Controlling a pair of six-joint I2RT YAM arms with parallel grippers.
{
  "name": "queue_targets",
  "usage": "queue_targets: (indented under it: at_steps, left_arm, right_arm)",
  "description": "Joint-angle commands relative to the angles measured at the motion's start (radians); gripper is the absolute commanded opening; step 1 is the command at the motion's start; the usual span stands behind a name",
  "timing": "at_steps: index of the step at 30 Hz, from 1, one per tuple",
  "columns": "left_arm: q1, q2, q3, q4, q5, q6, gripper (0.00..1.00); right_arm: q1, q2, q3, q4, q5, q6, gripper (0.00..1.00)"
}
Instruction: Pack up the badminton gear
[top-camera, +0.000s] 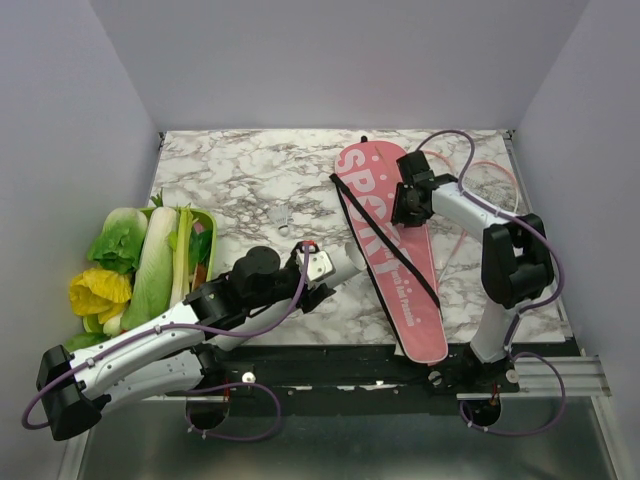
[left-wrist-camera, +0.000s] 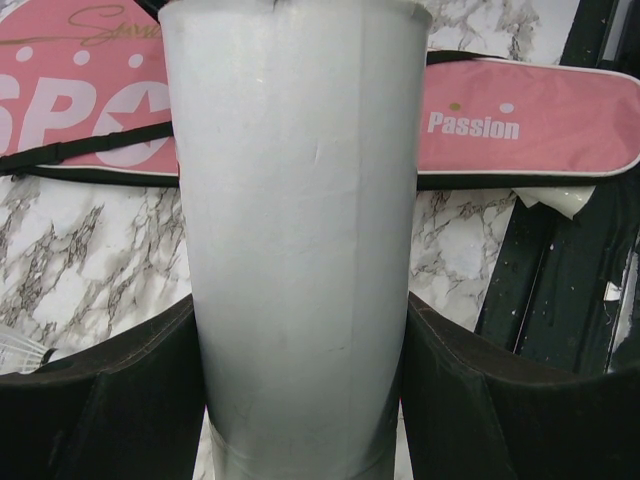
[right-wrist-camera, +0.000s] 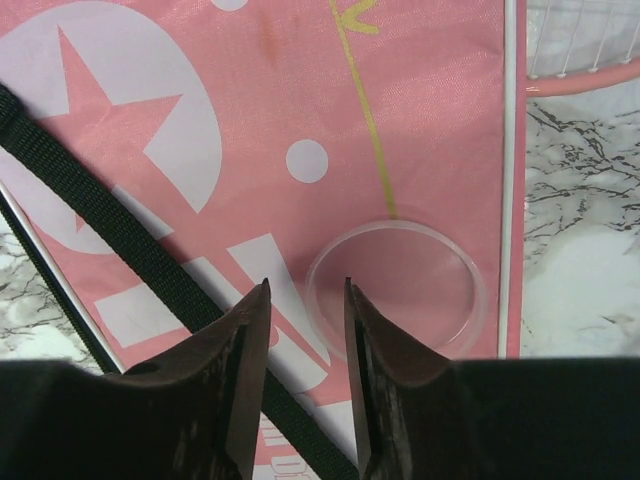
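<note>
The long pink cover lettered "SPORT" lies slanted on the marble table, its black strap running across it. My right gripper hovers over the cover's wide head, open with nothing between its jaws. A clear round lid lies flat on the cover, just beside the right finger. My left gripper is shut on the white tube, which points toward the cover. A pink racket frame lies right of the cover. One white shuttlecock rests mid-table.
A green tray of leafy vegetables stands at the left. The black mounting rail runs along the near table edge. Grey walls close in the back and both sides.
</note>
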Motion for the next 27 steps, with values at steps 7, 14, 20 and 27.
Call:
queue_targets:
  at_steps: [7,14,20,27]
  left_arm:
    - [-0.008,-0.042,0.023,0.011,-0.052,-0.007,0.0]
    - [-0.008,-0.053,0.023,-0.029,-0.088,0.048,0.0]
    - [-0.007,-0.082,0.018,-0.045,-0.135,0.076,0.0]
    - [-0.007,-0.105,0.013,-0.037,-0.117,0.093,0.0]
  right_arm:
    - [0.025,-0.213,-0.056,-0.009,-0.051,-0.045,0.49]
    - [0.126,-0.382,-0.11,-0.095,-0.254,-0.154,0.54]
    - [0.255,-0.486,-0.222,-0.112,-0.361,-0.045,0.59]
    - [0.301,-0.676,-0.476,0.055,-0.357,0.275,0.65]
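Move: Behind the right hand and to its left, about 14 cm back and 15 cm left, lies the shuttlecock beside the racket bag, some 3 cm lower. The clear lid lies just under this hand on the bag, about 3 cm to the right. The open mouth of the tube hangs roughly 16 cm back, 14 cm left and 15 cm up. From the left hand, that shuttlecock is about 8 cm ahead, 5 cm right and 16 cm down. Leaving the lid, the already parted right fingers rise nearly 12 cm clear of the bag, then swing some 18 cm back and 9 cm left towards the shuttlecock beside it, sinking about 5 cm at the end. On the way they open further, while the hand turns about 25 degrees counter-clockwise and leans its fingertips to the left. The left hand keeps its grip on the tube, easing about 2 cm left and slightly up as it tips the mouth upward. ##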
